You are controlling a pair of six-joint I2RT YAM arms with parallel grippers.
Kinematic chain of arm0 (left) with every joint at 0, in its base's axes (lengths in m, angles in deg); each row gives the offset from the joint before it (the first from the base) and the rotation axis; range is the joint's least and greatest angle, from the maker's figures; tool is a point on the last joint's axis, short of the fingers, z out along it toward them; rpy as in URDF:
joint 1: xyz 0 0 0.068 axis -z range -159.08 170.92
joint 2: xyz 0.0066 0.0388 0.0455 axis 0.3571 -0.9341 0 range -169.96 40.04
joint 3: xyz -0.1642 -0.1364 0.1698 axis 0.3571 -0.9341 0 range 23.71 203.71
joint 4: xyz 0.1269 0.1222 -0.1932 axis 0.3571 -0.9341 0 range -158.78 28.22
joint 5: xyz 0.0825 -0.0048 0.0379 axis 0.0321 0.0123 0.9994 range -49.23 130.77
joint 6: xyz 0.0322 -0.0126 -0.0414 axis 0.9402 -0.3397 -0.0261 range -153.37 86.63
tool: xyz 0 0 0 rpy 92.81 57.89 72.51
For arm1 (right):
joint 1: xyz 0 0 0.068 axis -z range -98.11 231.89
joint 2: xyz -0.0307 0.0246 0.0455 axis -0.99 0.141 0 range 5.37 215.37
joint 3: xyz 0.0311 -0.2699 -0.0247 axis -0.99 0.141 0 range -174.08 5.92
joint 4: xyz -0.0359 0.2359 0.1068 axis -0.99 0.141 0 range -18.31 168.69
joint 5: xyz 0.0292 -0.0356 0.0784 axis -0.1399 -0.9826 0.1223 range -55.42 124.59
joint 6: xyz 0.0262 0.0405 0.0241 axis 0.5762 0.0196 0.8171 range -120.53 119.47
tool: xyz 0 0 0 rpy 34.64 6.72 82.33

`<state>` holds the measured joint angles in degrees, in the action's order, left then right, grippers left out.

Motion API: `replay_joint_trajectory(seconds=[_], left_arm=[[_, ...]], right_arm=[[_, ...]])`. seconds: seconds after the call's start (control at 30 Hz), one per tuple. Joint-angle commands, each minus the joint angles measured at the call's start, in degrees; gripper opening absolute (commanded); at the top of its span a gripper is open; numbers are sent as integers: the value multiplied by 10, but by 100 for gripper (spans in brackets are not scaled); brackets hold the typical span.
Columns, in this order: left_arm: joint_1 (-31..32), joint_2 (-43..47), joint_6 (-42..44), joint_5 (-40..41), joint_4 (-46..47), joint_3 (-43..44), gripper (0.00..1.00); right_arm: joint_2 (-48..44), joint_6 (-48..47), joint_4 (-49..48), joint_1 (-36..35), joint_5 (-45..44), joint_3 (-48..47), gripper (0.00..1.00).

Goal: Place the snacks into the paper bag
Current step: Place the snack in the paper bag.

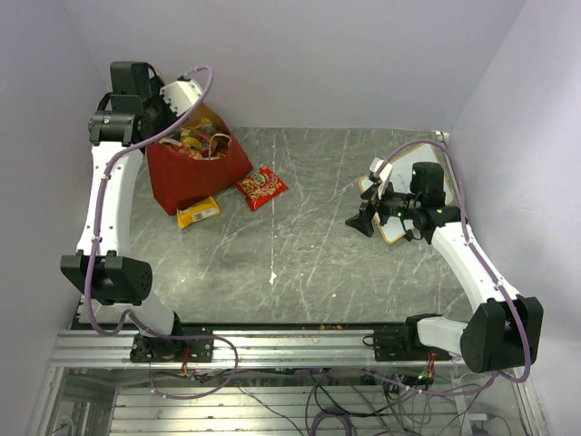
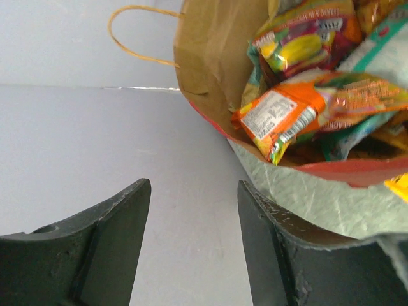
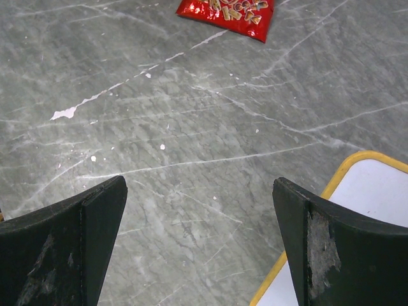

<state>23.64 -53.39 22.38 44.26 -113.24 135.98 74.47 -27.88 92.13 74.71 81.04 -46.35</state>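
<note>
The red paper bag (image 1: 195, 177) stands at the far left, and its brown inside (image 2: 213, 57) shows in the left wrist view. Several snacks lie in it, among them an orange packet (image 2: 287, 118) and a multicolour one (image 2: 306, 32). My left gripper (image 1: 166, 127) hangs over the bag's back left rim. Its jaws (image 2: 194, 191) are open with nothing between them. A red packet (image 1: 261, 187) (image 3: 226, 14) lies flat on the table right of the bag. A yellow packet (image 1: 199, 213) lies at the bag's front foot. My right gripper (image 1: 363, 221) (image 3: 199, 191) is open and empty, well above bare table.
A white board with an orange edge (image 1: 399, 213) (image 3: 363, 210) lies under the right wrist, at the right side. The bag's thin loop handle (image 2: 137, 32) sticks out toward the back wall. Walls close in the table at the left, back and right.
</note>
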Motion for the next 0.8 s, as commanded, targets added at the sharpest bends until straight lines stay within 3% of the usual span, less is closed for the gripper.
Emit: replay_joint_trajectory(seconds=[0.0,0.33,0.57,0.77], left_arm=[[4,0,-112,-23,69,-9,68],[3,-118,-283,-39,49,74,70],[3,-217,-270,-35,-77,163,73],[3,-235,-255,-42,-143,156,70]], right_arm=[[2,-6,-6,3,-3,4,98],[-1,-5,-6,2,0,5,98],[-7,-3,-9,2,6,7,98],[-10,-2,-9,3,7,7,99]])
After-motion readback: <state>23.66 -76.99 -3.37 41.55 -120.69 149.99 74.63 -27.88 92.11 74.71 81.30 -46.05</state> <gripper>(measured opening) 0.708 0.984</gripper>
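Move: The orange snack in the paper bag lies about 8 cm ahead of the empty left hand, 7 cm to its right and 18 cm below. The lemon-print snack is some 5 cm beyond it and 7 cm farther right, the teal snack roughly 11 cm to its right; the yellow packet sits outside on the table, 15 cm nearer than it. From the idle right hand the orange snack is about 18 cm ahead, 40 cm left, nearly level. Open left hand rolls and dips about 13 cm down, 6 cm forward, into the bag towards the orange snack. ##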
